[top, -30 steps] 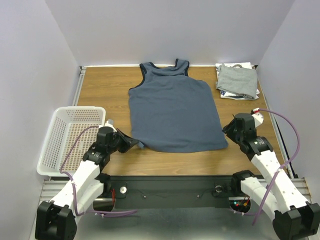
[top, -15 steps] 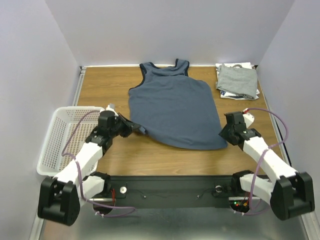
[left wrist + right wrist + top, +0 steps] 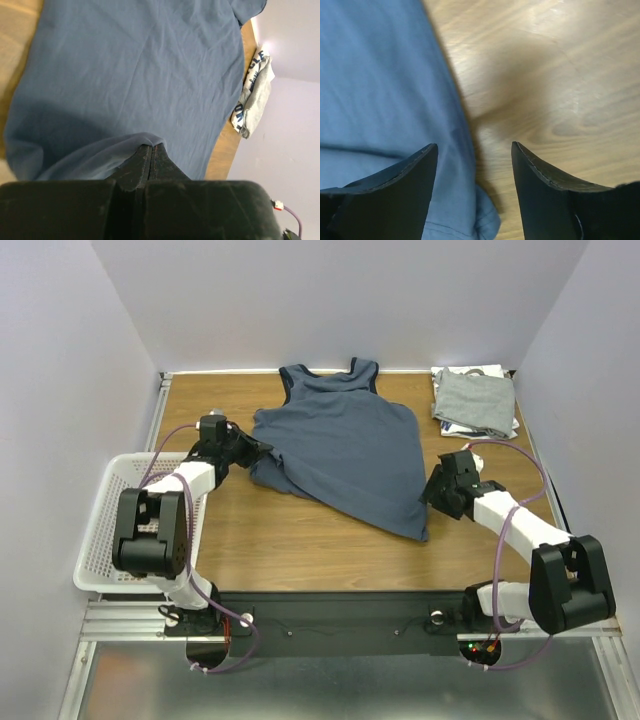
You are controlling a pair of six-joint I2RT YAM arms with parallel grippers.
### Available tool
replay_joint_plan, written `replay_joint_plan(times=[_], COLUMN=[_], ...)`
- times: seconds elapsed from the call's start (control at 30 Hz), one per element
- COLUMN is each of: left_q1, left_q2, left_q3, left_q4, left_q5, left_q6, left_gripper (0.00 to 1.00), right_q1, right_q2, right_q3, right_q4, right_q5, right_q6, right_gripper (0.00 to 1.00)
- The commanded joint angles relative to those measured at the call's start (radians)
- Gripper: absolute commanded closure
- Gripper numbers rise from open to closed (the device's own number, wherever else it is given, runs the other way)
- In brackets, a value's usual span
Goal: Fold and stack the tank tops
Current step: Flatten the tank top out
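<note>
A slate-blue tank top point(image 3: 345, 445) with navy trim lies spread on the wooden table, neck toward the back wall. My left gripper point(image 3: 262, 451) is shut on its lower-left hem corner, which is pulled up beside the left armhole, so the hem runs slanted. In the left wrist view the fabric point(image 3: 140, 65) bunches over the closed left gripper point(image 3: 150, 146). My right gripper point(image 3: 431, 491) stands open at the shirt's right edge. In the right wrist view the right gripper point(image 3: 473, 145) straddles that edge point(image 3: 380, 75), holding nothing. A folded grey tank top point(image 3: 474, 400) rests on a white one at the back right.
A white mesh basket point(image 3: 110, 530) sits at the table's left edge, close behind my left arm. The folded grey shirt with lettering point(image 3: 255, 90) shows beyond the blue fabric in the left wrist view. Bare wood point(image 3: 300, 550) lies in front of the shirt.
My left gripper has carried the lower-left corner toward the back, skewing the hem. My right gripper has opened, released the lower-right corner and moved down and slightly inward.
</note>
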Motion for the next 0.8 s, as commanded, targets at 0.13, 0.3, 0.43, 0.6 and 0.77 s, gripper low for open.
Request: replay_joint_plan(times=[0.13,0.3,0.43,0.6,0.77], left_q1=[0.004,0.01,0.01,0.012,0.012], left_q2=[0.079,0.1,0.132,0.171,0.183], left_q3=[0.054,0.051,0.074,0.12,0.144], left_q4=[0.09,0.09,0.093,0.089,0.074], left_q5=[0.04,0.031,0.03,0.03,0.033], left_q6=[-0.026,-0.032,-0.049,-0.052,-0.052], left_gripper=[1.0,1.0,1.0,1.0,1.0], right_q1=[0.003,0.004,0.015,0.064,0.141], right_q2=[-0.116,-0.231,-0.26,-0.256,-0.231], right_q3=[-0.051,-0.076,-0.074,-0.119,-0.142], right_q4=[0.057,-0.047,-0.128,-0.136,-0.121], right_q5=[-0.155,-0.17,-0.202,-0.221,-0.187], right_q6=[0.015,0.053,0.058,0.093,0.127], right_gripper=[0.42,0.46,0.47,0.53,0.58])
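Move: Back from the right hand by about 7 cm, some 3 cm to its left and 2 cm below, lies the tank top's near right corner, with the shirt's middle roughly 12 cm ahead and 20 cm left of that hand. The left hand still holds the near left part of the hem aloft; the shirt's middle is about 18 cm to its right, level with it, some 10 cm lower. The neck opening is about 18 cm ahead of the left hand and 14 cm right. Drawing back about 6.5 cm and left about 5 cm, the right hand lifts some 2.5 cm on the way and sinks again to the tank top's near right corner, its fingers partly closing around the cloth without shutting; it rolls left side up by some 10 degrees. The left hand keeps its pinch on the hem, lowering it about 3.5 cm while easing 3 cm forward. ##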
